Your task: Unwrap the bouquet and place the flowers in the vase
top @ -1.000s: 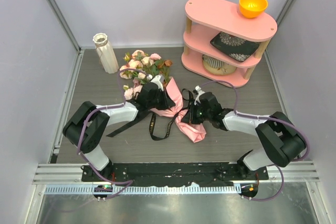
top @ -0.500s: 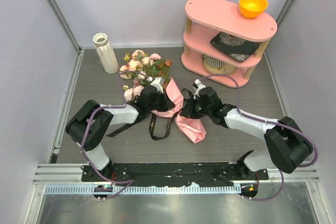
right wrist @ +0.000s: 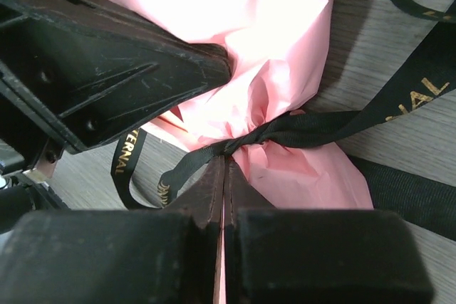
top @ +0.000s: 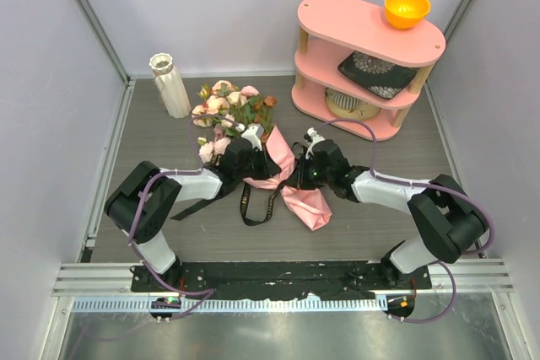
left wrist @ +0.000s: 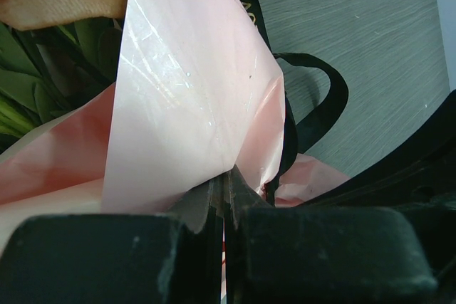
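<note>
The bouquet lies on its side mid-table, its flowers (top: 224, 111) pointing to the far left. Its pink wrap (top: 287, 179) is tied with a black ribbon (top: 253, 204). The white ribbed vase (top: 171, 86) stands upright at the back left, apart from both arms. My left gripper (top: 260, 159) is shut on the wrap's upper edge; in the left wrist view a pink sheet (left wrist: 185, 90) rises out of the closed tips of that gripper (left wrist: 224, 176). My right gripper (top: 299, 180) is shut, and the ribbon's knot runs into its tips (right wrist: 225, 160) at the wrap's pinched neck (right wrist: 285, 169).
A pink three-tier shelf (top: 371, 48) stands at the back right with an orange bowl (top: 406, 8) on top and a patterned dish (top: 378, 73) below. Loose ribbon tails (top: 202, 200) trail toward the near left. Grey walls close in on both sides.
My right gripper has moved left and farther in to the ribbon knot, shut now as before. The left gripper has stayed on the wrap almost unmoved.
</note>
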You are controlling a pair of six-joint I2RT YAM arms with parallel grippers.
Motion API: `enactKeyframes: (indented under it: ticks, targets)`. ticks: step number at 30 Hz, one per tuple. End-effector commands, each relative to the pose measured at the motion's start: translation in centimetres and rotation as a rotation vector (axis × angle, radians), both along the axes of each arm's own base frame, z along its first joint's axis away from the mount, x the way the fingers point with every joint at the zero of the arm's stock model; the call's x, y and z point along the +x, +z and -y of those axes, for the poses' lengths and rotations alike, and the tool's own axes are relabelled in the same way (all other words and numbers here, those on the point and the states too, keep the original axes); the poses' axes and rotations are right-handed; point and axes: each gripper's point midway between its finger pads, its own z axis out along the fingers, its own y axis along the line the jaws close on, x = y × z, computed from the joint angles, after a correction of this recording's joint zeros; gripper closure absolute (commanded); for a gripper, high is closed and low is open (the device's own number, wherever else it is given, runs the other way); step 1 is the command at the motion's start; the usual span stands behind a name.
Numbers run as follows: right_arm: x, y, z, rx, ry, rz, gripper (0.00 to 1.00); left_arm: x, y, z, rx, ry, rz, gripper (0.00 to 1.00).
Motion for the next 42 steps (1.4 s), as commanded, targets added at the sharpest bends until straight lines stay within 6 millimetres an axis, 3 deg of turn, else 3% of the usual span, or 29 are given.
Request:
enactKeyframes:
  ticks: [1, 4, 8, 15, 21, 30, 34, 39, 42]
  targets:
    - [0.7, -1.2, 0.3, -0.021, -0.034, 0.027, 0.99, 0.0, -0.4, -0.3, 0.029, -0.002, 0.022, 1.00]
    - [0.3, -2.3, 1.4, -0.057, -0.073, 0.013, 0.99, 0.1, -0.4, -0.4, 0.029, 0.000, 0.024, 1.00]
    - [0.0, -2.2, 1.8, -0.042, -0.090, 0.018, 0.98, 0.0, -0.4, -0.4, 0.028, -0.002, 0.023, 1.00]
    - [0.1, -0.9, 0.4, 0.050, -0.075, 0.019, 0.87, 0.0, -0.4, -0.3, 0.025, -0.006, 0.023, 1.00]
    - [1.0, 0.8, -0.9, 0.132, -0.089, 0.037, 0.85, -0.2, -0.3, -0.2, 0.020, -0.010, 0.027, 1.00]
    - [1.3, 1.3, -1.5, 0.151, -0.080, 0.034, 0.84, -0.3, -0.3, -0.1, 0.019, -0.018, 0.027, 1.00]
    - [1.1, 2.1, -1.8, 0.195, -0.070, 0.049, 0.77, -0.3, -0.4, -0.1, 0.020, -0.018, 0.026, 1.00]
    - [1.4, 1.6, -1.9, 0.185, -0.079, 0.039, 0.74, -0.3, -0.4, -0.1, 0.019, -0.018, 0.027, 1.00]
    - [1.8, 0.9, -1.7, 0.144, -0.091, 0.035, 0.78, -0.3, -0.4, -0.1, 0.020, -0.016, 0.028, 1.00]
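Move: The knot of the black ribbon round the bouquet's neck lies barely 2 cm ahead of my right hand, level sideways and about 1 cm lower. The wrapper's foot is some 8 cm back and 5 cm to this hand's right; the hanging ribbon loop is about 6 cm back and 9 cm left, and the flower heads are roughly 19 cm ahead and 17 cm left. From my left hand the knot is about 2 cm back and 4 cm to the right. With my left fingers I keep the pink wrapper held just beyond the neck, fingers shut and arm still. My right fingers, closed at the ribbon strand beside the knot, dip about 1 cm, then part to roughly a quarter open while the hand eases back up and 1.5 cm left, rolling its left side up some 5 degrees and turning slightly clockwise, so the tips straddle the strand. ##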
